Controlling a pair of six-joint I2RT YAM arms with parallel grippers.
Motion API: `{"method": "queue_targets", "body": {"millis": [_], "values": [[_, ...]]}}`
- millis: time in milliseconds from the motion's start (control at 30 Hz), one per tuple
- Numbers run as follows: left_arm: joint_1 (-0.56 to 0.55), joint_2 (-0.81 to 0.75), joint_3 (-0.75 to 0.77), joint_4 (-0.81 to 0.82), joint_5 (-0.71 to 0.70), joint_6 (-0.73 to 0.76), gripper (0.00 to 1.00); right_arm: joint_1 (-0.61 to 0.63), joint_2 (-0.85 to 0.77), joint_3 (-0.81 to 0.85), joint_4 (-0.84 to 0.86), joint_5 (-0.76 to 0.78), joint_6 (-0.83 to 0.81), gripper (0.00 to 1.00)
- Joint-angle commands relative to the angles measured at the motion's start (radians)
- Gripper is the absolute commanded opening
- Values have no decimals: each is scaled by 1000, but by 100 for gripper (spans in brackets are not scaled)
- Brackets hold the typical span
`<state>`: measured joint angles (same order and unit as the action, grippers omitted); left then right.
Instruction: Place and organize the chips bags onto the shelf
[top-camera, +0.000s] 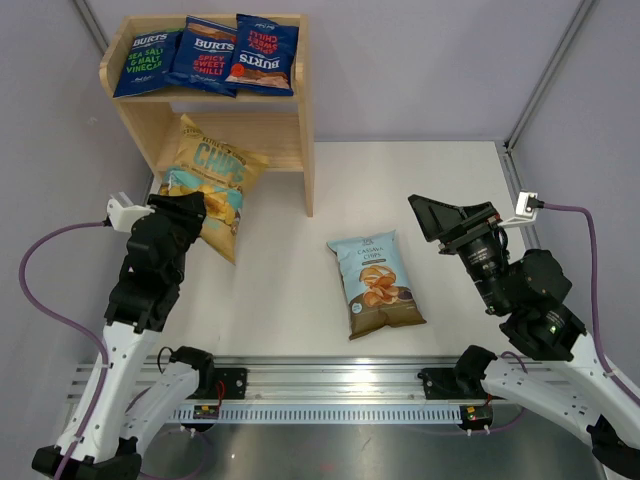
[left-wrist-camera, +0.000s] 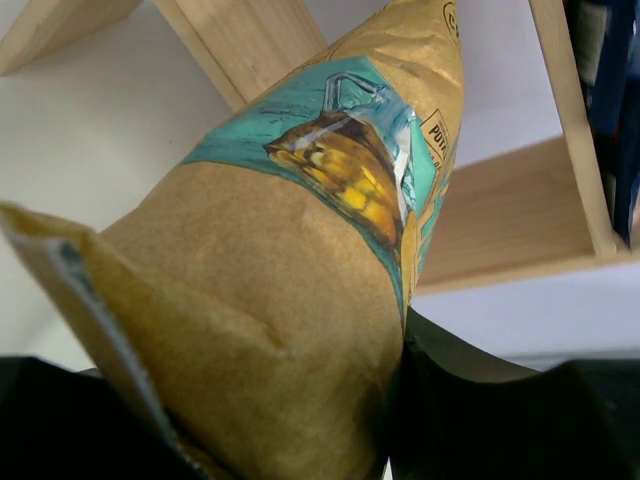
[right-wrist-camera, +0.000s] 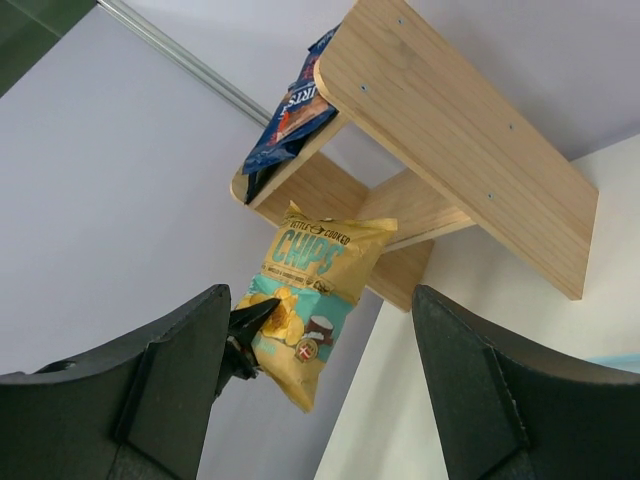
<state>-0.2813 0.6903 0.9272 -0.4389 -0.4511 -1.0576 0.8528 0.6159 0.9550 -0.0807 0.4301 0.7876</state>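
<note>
Three dark-blue BURTS chips bags (top-camera: 205, 55) lie side by side on the top tier of the wooden shelf (top-camera: 306, 150). My left gripper (top-camera: 196, 216) is shut on the lower end of the yellow CHIPS bag (top-camera: 210, 172), whose top end points into the shelf's lower tier. In the left wrist view the yellow bag (left-wrist-camera: 300, 250) fills the space between the jaws of the left gripper (left-wrist-camera: 300, 425). The Cassava Chips bag (top-camera: 376, 284) lies flat on the table, mid-right. My right gripper (top-camera: 440, 216) hovers open to its right, holding nothing. Through the right gripper (right-wrist-camera: 320, 305) I see the yellow bag (right-wrist-camera: 312, 285) and the shelf (right-wrist-camera: 460, 130).
An aluminium rail (top-camera: 330, 385) carrying both arm bases runs along the near edge. Grey frame posts (top-camera: 545, 75) and purple walls enclose the white table (top-camera: 420, 180). The shelf's right side panel stands between the lower tier and the open table.
</note>
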Motion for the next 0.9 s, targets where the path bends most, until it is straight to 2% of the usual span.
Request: {"method": "queue_targets", "body": {"millis": [0,200,400,667,867], "values": [[109,72,61,195,124,-67,39,6,-28,14,-17,55,-47,81],[276,227,68,359,327,-110,40,6,-64,16,-24,58,-68,81],[376,377,87,549,420,-128,45,6,-71,-10,-21,47,-67,81],[421,619,216,601,473,-139,51,8,-65,-41,-28,1,-33,81],[447,742,340,565,470,-127,53,8,-74,-70,-16,-39,-2,81]]}}
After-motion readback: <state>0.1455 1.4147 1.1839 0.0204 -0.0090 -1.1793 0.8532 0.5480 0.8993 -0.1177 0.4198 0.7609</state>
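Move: Out ahead of the left hand, which already holds the yellow kettle chips bag by its lower left edge, the lower shelf space has its middle about 27 cm farther out, 6 cm to the right and some 5 cm lower. On the board above, the middle blue bag stands over it, about 14 cm above hand height; the left blue bag lies 13 cm left of the middle one. From the right hand, that space is about 34 cm ahead, 46 cm left and 16 cm lower. Carrying the yellow bag straight in under the upper board, the left hand pushes forward about 19 cm into the left part of the lower space, drifting 7 cm or so to its left and sinking a little. It rolls its left side down about 10 degrees and keeps the bag between its fingers, the grip just starting to slacken at the end. ##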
